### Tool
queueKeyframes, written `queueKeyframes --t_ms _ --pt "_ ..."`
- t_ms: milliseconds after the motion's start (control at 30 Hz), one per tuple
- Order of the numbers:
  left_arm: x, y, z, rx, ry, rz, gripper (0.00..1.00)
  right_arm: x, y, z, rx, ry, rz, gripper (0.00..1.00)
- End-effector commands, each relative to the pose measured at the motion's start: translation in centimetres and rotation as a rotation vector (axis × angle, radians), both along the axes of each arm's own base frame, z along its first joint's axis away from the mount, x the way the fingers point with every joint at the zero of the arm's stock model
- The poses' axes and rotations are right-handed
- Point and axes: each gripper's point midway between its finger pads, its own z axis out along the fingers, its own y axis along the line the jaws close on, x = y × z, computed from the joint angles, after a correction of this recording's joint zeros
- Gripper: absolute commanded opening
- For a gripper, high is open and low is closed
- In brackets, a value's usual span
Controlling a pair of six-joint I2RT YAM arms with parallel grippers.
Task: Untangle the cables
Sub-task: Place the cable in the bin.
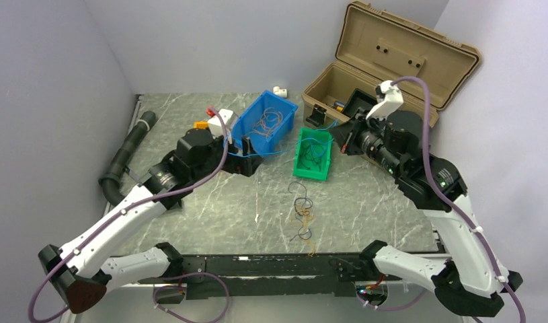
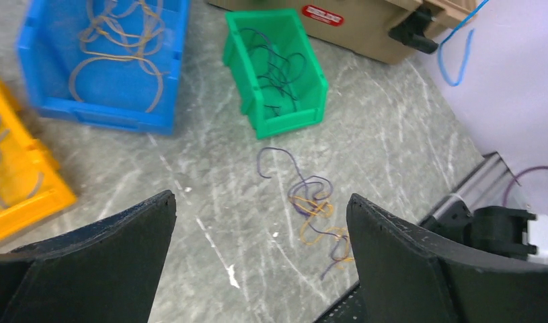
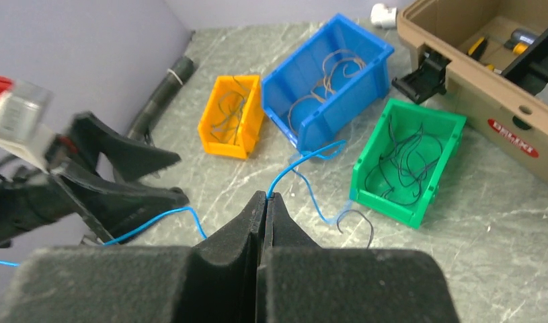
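A loose tangle of dark and yellow-orange cables (image 1: 301, 210) lies on the marbled table (image 1: 210, 208) in front of the green bin. In the left wrist view the same tangle (image 2: 312, 205) lies on the table below and between the fingers. My left gripper (image 2: 261, 202) stands wide open with nothing in it, beside the blue bin (image 1: 267, 121). My right gripper (image 3: 266, 196) is shut on a thin blue cable (image 3: 304, 159), held above the table near the green bin (image 3: 407, 168). The blue cable (image 1: 271, 153) trails past the left gripper (image 1: 249, 160).
An orange bin (image 3: 230, 124), the blue bin (image 3: 325, 81) and the green bin (image 1: 312, 153) each hold sorted wires. An open tan case (image 1: 392, 60) stands at the back right. A fat black hose (image 1: 126, 151) lies along the left wall.
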Motion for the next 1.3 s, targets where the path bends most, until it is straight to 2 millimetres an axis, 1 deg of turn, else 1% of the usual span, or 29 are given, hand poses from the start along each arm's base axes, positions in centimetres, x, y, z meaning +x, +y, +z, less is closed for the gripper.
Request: queueKeyframes --t_ms 0,67,133,200,300,400,467,500,533,567,633,667,767,867,933,1033,1167,1200,1267 --pt "0.6 3.7 0.1 0.074 -0.018 0.103 0.99 0.5 1.0 -0.1 0.037 -0.009 0.023 0.00" --pt "1.0 5.3 0.4 0.095 -0.022 0.149 1.00 0.7 1.1 -1.0 0.023 0.012 0.014 0.00" --pt "1.6 7.5 0.5 0.101 -0.020 0.210 0.99 1.3 0.1 -2.2 0.006 0.052 -0.057 0.00" --pt "2.3 9.8 -0.1 0.112 0.011 0.265 0.99 1.7 -1.9 -3.2 -0.014 0.080 -0.179 0.00" --pt "3.2 13.3 -1.7 0.124 0.091 0.356 0.99 1.3 -4.6 -3.4 0.008 0.068 -0.309 0.00" --pt "3.7 15.5 -3.1 0.088 0.165 0.413 0.99 0.6 -6.7 -3.3 0.034 0.041 -0.391 0.00" --pt "4.0 15.7 -3.3 0.046 0.180 0.414 0.99 0.3 -7.1 -3.0 0.044 0.017 -0.392 0.00" --pt "4.0 15.2 -3.0 0.027 0.165 0.386 0.99 0.1 -6.7 -2.9 0.043 0.006 -0.360 0.00" --pt "3.9 14.4 -2.3 0.003 0.126 0.329 0.99 0.1 -6.0 -2.9 0.039 -0.001 -0.319 0.00" --pt "3.5 13.3 -1.4 -0.032 0.080 0.266 0.99 0.1 -4.9 -2.9 0.036 0.002 -0.263 0.00" --pt "2.8 11.6 0.5 -0.100 -0.014 0.169 0.99 0.3 -3.4 -3.5 0.010 0.017 -0.188 0.00" --pt "2.6 11.1 1.2 -0.113 -0.057 0.144 1.00 0.4 -2.8 -3.7 0.000 0.024 -0.157 0.00" --pt "1.8 9.7 3.2 -0.122 -0.173 0.077 0.99 0.6 -1.1 -4.3 -0.012 0.037 -0.084 0.00" --pt "0.7 7.8 5.0 -0.123 -0.263 0.002 0.99 0.9 0.2 -4.9 -0.020 0.051 -0.028 0.00" --pt "-0.2 6.0 6.2 -0.134 -0.320 -0.062 0.99 1.1 1.1 -5.3 -0.023 0.063 0.005 0.00" --pt "-1.1 3.8 7.9 -0.152 -0.408 -0.124 0.99 1.4 2.6 -6.1 -0.025 0.082 0.068 0.00" --pt "-1.8 1.0 9.2 -0.142 -0.489 -0.200 0.99 1.7 4.5 -7.0 -0.027 0.092 0.150 0.00" --pt "-1.8 0.5 9.2 -0.133 -0.496 -0.217 0.99 1.5 5.2 -7.1 -0.027 0.092 0.191 0.00" --pt "-1.8 -0.7 9.9 -0.142 -0.527 -0.251 1.00 1.3 6.2 -7.4 -0.033 0.089 0.251 0.00"
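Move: The right gripper holds one end of the blue cable about 42 cm up. From it the green bin lies some 15 cm ahead and level sideways, the blue bin about 28 cm ahead and 15 cm left, the purple-orange tangle 4 cm back and 4 cm left, all roughly 40 cm lower. From the empty left gripper, the cable's gripped end is about 17 cm right, 2 cm back and 13 cm higher. Keep the blue cable pinched in the shut right fingers and lower it about 9 cm towards the green bin's level, swinging right some 6 cm partway, then back left. Sweep the wide-open left gripper left about 16 cm, slightly forward and down, turning counter-clockwise; then bring it back right as far, rising, turning clockwise and tipping its fingers up. ##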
